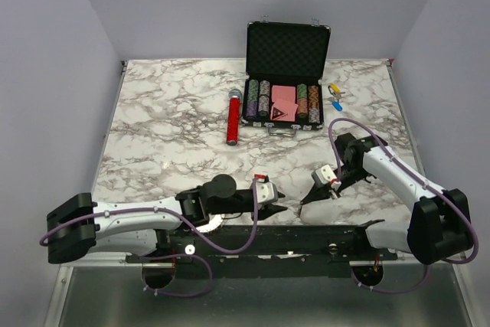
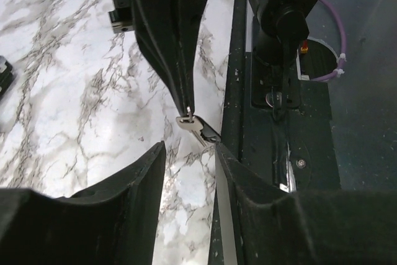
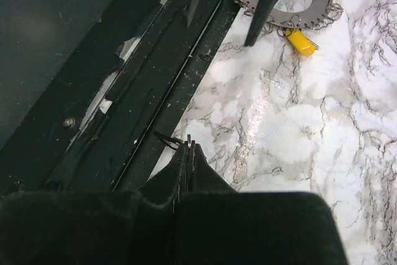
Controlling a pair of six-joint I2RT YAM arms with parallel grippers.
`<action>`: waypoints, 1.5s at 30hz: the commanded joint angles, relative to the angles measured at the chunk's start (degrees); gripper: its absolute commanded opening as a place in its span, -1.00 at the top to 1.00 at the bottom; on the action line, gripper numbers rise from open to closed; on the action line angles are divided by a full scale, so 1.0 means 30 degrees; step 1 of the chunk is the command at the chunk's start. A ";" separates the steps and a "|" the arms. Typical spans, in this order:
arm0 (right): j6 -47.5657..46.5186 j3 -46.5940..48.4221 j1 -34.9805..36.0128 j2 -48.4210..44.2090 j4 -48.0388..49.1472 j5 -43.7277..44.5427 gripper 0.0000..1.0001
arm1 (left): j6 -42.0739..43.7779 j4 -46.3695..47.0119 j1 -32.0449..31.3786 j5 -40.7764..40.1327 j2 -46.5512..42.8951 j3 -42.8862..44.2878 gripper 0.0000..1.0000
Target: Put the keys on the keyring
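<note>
My right gripper (image 1: 305, 202) (image 3: 188, 147) is shut on a small silver key (image 2: 189, 121) with a dark oblong tag (image 2: 208, 133), holding it well above the table's near edge. In the right wrist view only the key's thin edge (image 3: 189, 142) and the tag (image 3: 165, 140) show past the fingertips. My left gripper (image 1: 276, 208) (image 2: 190, 150) stands open right in front of the key, a jaw either side and nothing between them. The keyring (image 1: 213, 225) (image 3: 322, 5), ringed with small wire loops and a yellow tag (image 3: 301, 41), lies under the left arm.
An open black case of poker chips (image 1: 285, 101) stands at the back, with a red cylinder (image 1: 233, 119) to its left and small yellow and blue tagged keys (image 1: 334, 94) to its right. The black base rail (image 1: 306, 241) runs along the near edge.
</note>
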 commanded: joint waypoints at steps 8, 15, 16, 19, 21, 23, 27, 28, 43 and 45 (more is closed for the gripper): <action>-0.3631 -0.0209 0.0173 -0.0504 -0.1596 -0.1213 0.99 | 0.1769 0.2346 -0.2038 -0.2637 0.3996 0.1377 0.10; -0.3426 -0.0208 0.0173 -0.0504 -0.1596 -0.1331 0.99 | 0.1710 0.2815 -0.2244 -0.4076 0.5257 0.1875 0.18; -0.3397 -0.0209 0.0173 -0.0533 -0.1596 -0.1360 0.99 | 0.1681 0.2845 -0.2244 -0.4076 0.5346 0.1905 0.20; -0.3367 -0.0209 0.0173 -0.0475 -0.1567 -0.1419 0.99 | 0.1593 0.2845 -0.2244 -0.4540 0.5668 0.2080 0.29; -0.3309 -0.0180 0.0173 -0.0475 -0.1567 -0.1506 0.99 | 0.1476 0.2933 -0.2273 -0.4515 0.5902 0.2110 0.33; -0.3250 -0.0209 0.0144 -0.0446 -0.1567 -0.1565 0.99 | 0.1330 0.3079 -0.2302 -0.4398 0.6107 0.2139 0.36; -0.3162 -0.0150 0.0173 -0.0446 -0.1567 -0.1653 0.99 | 0.1124 0.3401 -0.2302 -0.4252 0.6342 0.2110 0.37; -0.3162 -0.0179 0.0173 -0.0417 -0.1596 -0.1682 0.99 | 0.1153 0.3431 -0.2303 -0.4251 0.6372 0.2139 0.38; -0.3045 -0.0179 0.0202 -0.0328 -0.1597 -0.1917 0.99 | 0.0860 0.3929 -0.2361 -0.4281 0.6752 0.2198 0.45; -0.3016 -0.0179 0.0144 -0.0300 -0.1567 -0.1946 0.99 | 0.0831 0.3929 -0.2361 -0.4251 0.6811 0.2227 0.49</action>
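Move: The small black-looped keyring still pinched in the right fingertips lies about 6 cm to the left hand's right, roughly 1 cm ahead and 5 cm lower; it hangs some 2 cm left, 1 cm back of and 1 cm below the right hand. Down on the table, the ringed disc is about 22 cm to the left hand's left and 2 cm ahead, and the yellow tag some 15 cm left and 6 cm ahead. Rightward and down, about 5 cm each way, the left hand comes in on the keyring, most of it quickly and then creeping to a stop. Its half-open fingers narrow to roughly a quarter open, so their tips stand either side of the right fingertips and seem to touch the loop. The right hand keeps its pinch and stays almost in place. ##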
